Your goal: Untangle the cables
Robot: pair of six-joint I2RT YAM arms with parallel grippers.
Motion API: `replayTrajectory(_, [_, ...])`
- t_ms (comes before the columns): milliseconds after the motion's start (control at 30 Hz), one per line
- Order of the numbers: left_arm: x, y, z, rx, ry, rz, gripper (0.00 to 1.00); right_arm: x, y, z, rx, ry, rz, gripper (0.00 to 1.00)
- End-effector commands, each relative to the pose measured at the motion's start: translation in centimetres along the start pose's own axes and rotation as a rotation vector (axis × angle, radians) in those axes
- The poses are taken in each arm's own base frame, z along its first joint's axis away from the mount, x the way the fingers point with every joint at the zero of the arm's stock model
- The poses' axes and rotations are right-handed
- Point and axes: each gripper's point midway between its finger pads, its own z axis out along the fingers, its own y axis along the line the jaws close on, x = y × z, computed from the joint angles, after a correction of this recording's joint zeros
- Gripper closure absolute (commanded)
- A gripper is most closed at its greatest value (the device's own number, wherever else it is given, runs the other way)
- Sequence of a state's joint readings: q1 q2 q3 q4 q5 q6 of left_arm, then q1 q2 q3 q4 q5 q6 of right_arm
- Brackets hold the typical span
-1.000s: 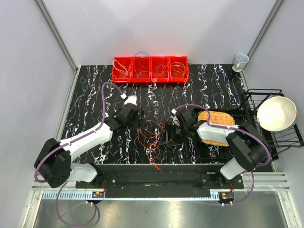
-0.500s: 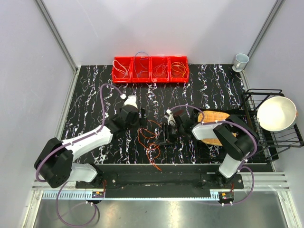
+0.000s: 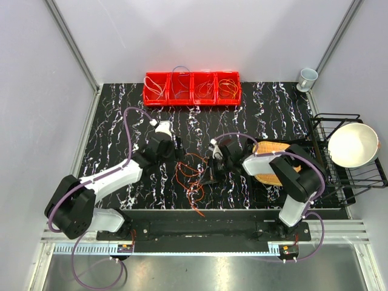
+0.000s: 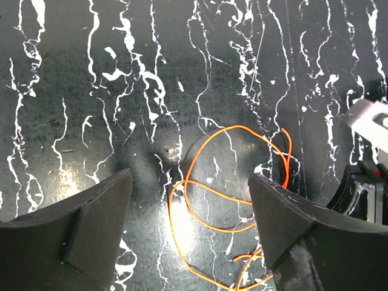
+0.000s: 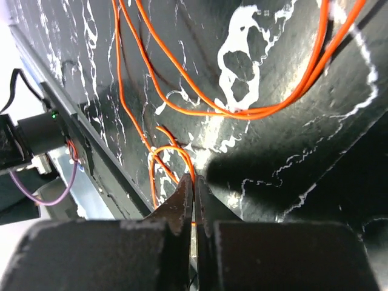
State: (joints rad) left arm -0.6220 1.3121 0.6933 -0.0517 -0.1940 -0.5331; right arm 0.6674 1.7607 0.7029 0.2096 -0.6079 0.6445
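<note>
A loose tangle of thin orange and red cables (image 3: 191,176) lies on the black marbled table between the two arms. My left gripper (image 3: 174,150) hovers over the tangle's left side. In the left wrist view it (image 4: 190,182) stands open, with orange loops (image 4: 233,129) on the table between and beyond its fingers, none of them touched. My right gripper (image 3: 211,173) is down at the tangle's right edge. In the right wrist view it (image 5: 195,183) is shut, with an orange cable loop (image 5: 182,159) pinched at the fingertips. More orange strands (image 5: 242,112) run across the table beyond.
A red four-compartment bin (image 3: 192,97) at the back holds sorted coiled cables. A woven orange-yellow object (image 3: 276,151) lies beneath the right arm. A black wire rack (image 3: 327,124) with a white bowl (image 3: 353,144) stands at the right edge, a cup (image 3: 307,77) in the back right corner.
My right gripper has moved left into the tangle and closed on an orange cable. The left gripper has shifted slightly back and left, staying open.
</note>
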Motion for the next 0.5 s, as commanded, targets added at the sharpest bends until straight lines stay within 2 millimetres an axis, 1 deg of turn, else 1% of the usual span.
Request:
replayTrajectory(0, [-1.4, -1.1, -0.3, 0.060, -0.067, -0.022, 0.21, -6.1, 7.7, -4.0, -0.042, -0.151, -0.162, 1.00])
replayTrajectory(33, [-1.5, -1.1, -0.4, 0.063, -0.072, -0.025, 0.22, -6.3, 8.7, -5.2, -0.029, -0.150, -0.161, 1.00])
replayTrajectory(67, [-1.4, -1.0, -0.5, 0.062, -0.073, -0.027, 0.22, -7.4, 11.3, -7.3, -0.058, -0.203, -0.214, 1.00])
replayTrajectory(100, [-1.4, -1.0, -0.5, 0.062, -0.077, -0.030, 0.22, -9.4, 14.3, -9.3, -0.085, -0.271, -0.257, 1.00])
replayTrajectory(133, [-1.4, -1.0, -0.7, 0.064, -0.079, -0.032, 0.22, -9.5, 15.3, -10.5, -0.080, -0.279, -0.266, 1.00])
replayTrajectory(167, [-1.3, -0.9, -0.7, 0.061, -0.081, -0.036, 0.23, -9.9, 17.3, -12.4, -0.104, -0.320, -0.301, 1.00])
replayTrajectory(200, [-1.3, -0.8, -0.7, 0.060, -0.082, -0.039, 0.23, -10.8, 19.7, -14.4, -0.134, -0.364, -0.336, 1.00])
replayTrajectory(233, [-1.4, -0.9, -0.9, 0.066, -0.092, -0.042, 0.23, -10.8, 20.4, -15.4, -0.134, -0.373, -0.337, 1.00])
replayTrajectory(267, [-1.3, -0.8, -1.0, 0.066, -0.094, -0.042, 0.24, -10.9, 22.4, -17.4, -0.167, -0.415, -0.369, 1.00])
replayTrajectory(367, [-1.4, -0.9, -1.4, 0.082, -0.118, -0.051, 0.24, -10.5, 24.1, -19.8, -0.195, -0.458, -0.391, 1.00])
replayTrajectory(467, [-1.4, -0.9, -1.9, 0.097, -0.144, -0.055, 0.24, -10.1, 23.7, -20.2, -0.178, -0.464, -0.385, 1.00])
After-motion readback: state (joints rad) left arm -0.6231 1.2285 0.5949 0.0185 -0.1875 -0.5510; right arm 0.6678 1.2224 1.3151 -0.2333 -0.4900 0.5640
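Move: At the right hand's shut fingertips, almost on the table, is a pinched part of the orange cable; the tangle's middle lies about 4 cm to their left, level fore-and-aft. The red tray stands some 33 cm ahead and 4 cm left, the woven basket about 27 cm right and 6 cm ahead. From the open left hand, the tangle's middle is roughly 10 cm back, 6 cm right and 8 cm lower. Hoisting the orange cable almost straight up off the table, the right hand climbs fast, about 36 cm, bowing some 5 cm forward and then easing partly back. Its fingers stay shut on the cable while the wrist tips them upward by roughly 20 degrees and rolls as it rises. ##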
